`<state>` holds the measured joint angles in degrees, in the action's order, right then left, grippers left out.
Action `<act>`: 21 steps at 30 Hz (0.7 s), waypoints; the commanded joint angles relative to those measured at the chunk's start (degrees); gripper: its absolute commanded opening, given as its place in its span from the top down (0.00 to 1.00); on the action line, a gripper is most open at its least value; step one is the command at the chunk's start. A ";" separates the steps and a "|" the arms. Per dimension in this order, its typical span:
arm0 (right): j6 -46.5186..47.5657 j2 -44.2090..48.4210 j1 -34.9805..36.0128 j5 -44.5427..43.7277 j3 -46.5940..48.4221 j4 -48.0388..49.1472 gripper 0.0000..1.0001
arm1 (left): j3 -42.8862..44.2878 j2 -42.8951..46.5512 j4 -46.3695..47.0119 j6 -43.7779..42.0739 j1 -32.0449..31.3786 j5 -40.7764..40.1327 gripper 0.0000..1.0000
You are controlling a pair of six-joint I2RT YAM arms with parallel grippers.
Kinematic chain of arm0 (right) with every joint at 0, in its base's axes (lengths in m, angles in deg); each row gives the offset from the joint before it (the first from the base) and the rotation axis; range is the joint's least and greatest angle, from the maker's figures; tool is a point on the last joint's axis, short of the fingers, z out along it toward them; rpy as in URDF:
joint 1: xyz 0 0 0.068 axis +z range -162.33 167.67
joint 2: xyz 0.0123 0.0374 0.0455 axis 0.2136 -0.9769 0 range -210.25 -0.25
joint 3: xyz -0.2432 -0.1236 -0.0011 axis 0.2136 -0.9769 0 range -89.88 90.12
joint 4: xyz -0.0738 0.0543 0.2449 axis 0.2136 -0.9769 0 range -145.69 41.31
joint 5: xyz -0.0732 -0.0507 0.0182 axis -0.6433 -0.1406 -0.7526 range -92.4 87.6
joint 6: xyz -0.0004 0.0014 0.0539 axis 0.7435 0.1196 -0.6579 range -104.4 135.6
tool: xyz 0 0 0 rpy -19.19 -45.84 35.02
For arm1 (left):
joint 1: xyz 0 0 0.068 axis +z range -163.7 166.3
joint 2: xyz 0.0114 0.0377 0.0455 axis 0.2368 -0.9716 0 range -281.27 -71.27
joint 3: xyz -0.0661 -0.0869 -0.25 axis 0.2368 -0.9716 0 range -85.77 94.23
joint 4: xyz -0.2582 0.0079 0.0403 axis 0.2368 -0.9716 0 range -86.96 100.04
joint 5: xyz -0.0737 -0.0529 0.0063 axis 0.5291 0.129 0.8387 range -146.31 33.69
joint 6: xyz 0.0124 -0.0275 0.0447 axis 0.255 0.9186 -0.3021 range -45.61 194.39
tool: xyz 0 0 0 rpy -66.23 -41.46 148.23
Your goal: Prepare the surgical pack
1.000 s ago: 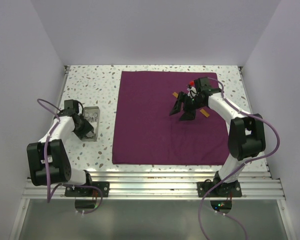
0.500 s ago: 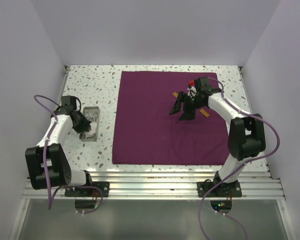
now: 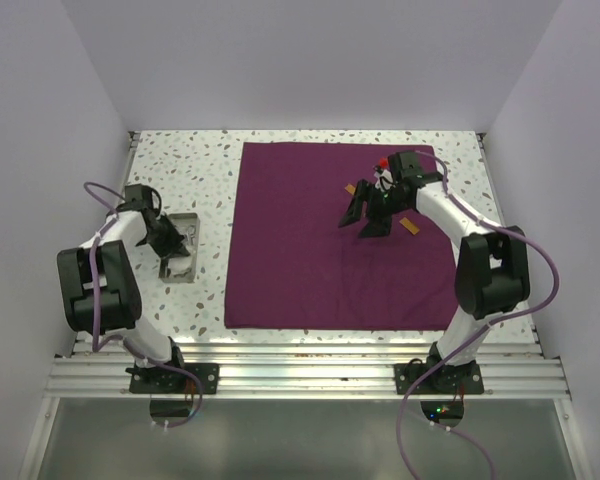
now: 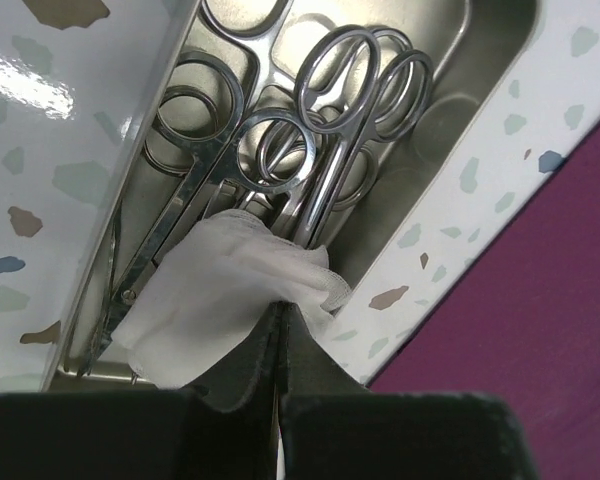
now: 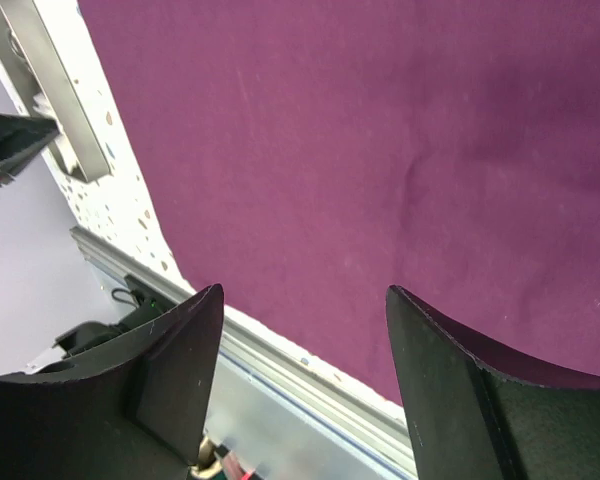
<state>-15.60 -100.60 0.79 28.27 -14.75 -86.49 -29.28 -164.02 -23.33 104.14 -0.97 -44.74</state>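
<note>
The large maroon cloth (image 3: 320, 240) lies flat on the speckled table. Left of it stands the small metal tray (image 3: 184, 272), holding several steel scissors and forceps (image 4: 330, 90) and a white gauze square (image 4: 220, 290). My left gripper (image 3: 172, 240) reaches into the tray and is shut on a corner of the gauze, its tips (image 4: 278, 305) pressed together with the gauze bunched up around them. My right gripper (image 3: 365, 220) hovers over the upper right part of the cloth, open (image 5: 305, 292) and with nothing between its fingers.
Two small orange strips (image 3: 412, 227) (image 3: 351, 189) lie on the cloth beside the right gripper. White walls close in the table at left, right and back. An aluminium rail (image 3: 300, 365) runs along the near edge.
My left gripper has closed on the gauze in the tray, and the left arm's elbow has swung in towards the table. The right arm has barely moved.
</note>
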 commanded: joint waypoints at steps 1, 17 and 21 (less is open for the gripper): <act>0.97 -1.50 -0.29 -2.37 5.10 -1.57 0.30 | 0.73 -2.08 2.78 -2.86 0.71 1.53 1.00; -2.90 -10.29 -10.57 -19.95 16.27 -4.74 0.29 | 0.55 3.00 0.85 -3.92 2.38 3.10 0.92; -0.36 -12.40 -11.19 -27.75 19.69 -8.94 0.29 | 1.43 5.12 0.23 -4.36 2.39 4.77 0.73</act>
<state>-17.55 -111.75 -10.51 8.65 0.64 -91.47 -29.37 -162.01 -22.94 100.52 0.91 -42.44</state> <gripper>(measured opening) 0.703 0.235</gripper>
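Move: The white gauze in the tray lies right at the left hand's shut fingertips, its middle about 2 cm to the left, 1 cm back and 2 cm lower; the scissor rings are some 7 cm ahead, 1 cm left and 3 cm below. From the right hand the near orange strip is about 10 cm ahead, 17 cm right and 11 cm down, with the far orange strip 22 cm ahead and 2 cm right. The right hand sweeps off with open fingers, first forward and then ever more to the right, about 15 cm in all towards the near orange strip, turning some 20 degrees clockwise as its fingers come steeper. Meanwhile the left hand, fingers shut, dips about 1 cm to press the gauze down, edges 1 cm left, then rises 2.5 cm off the gauze and starts opening. ##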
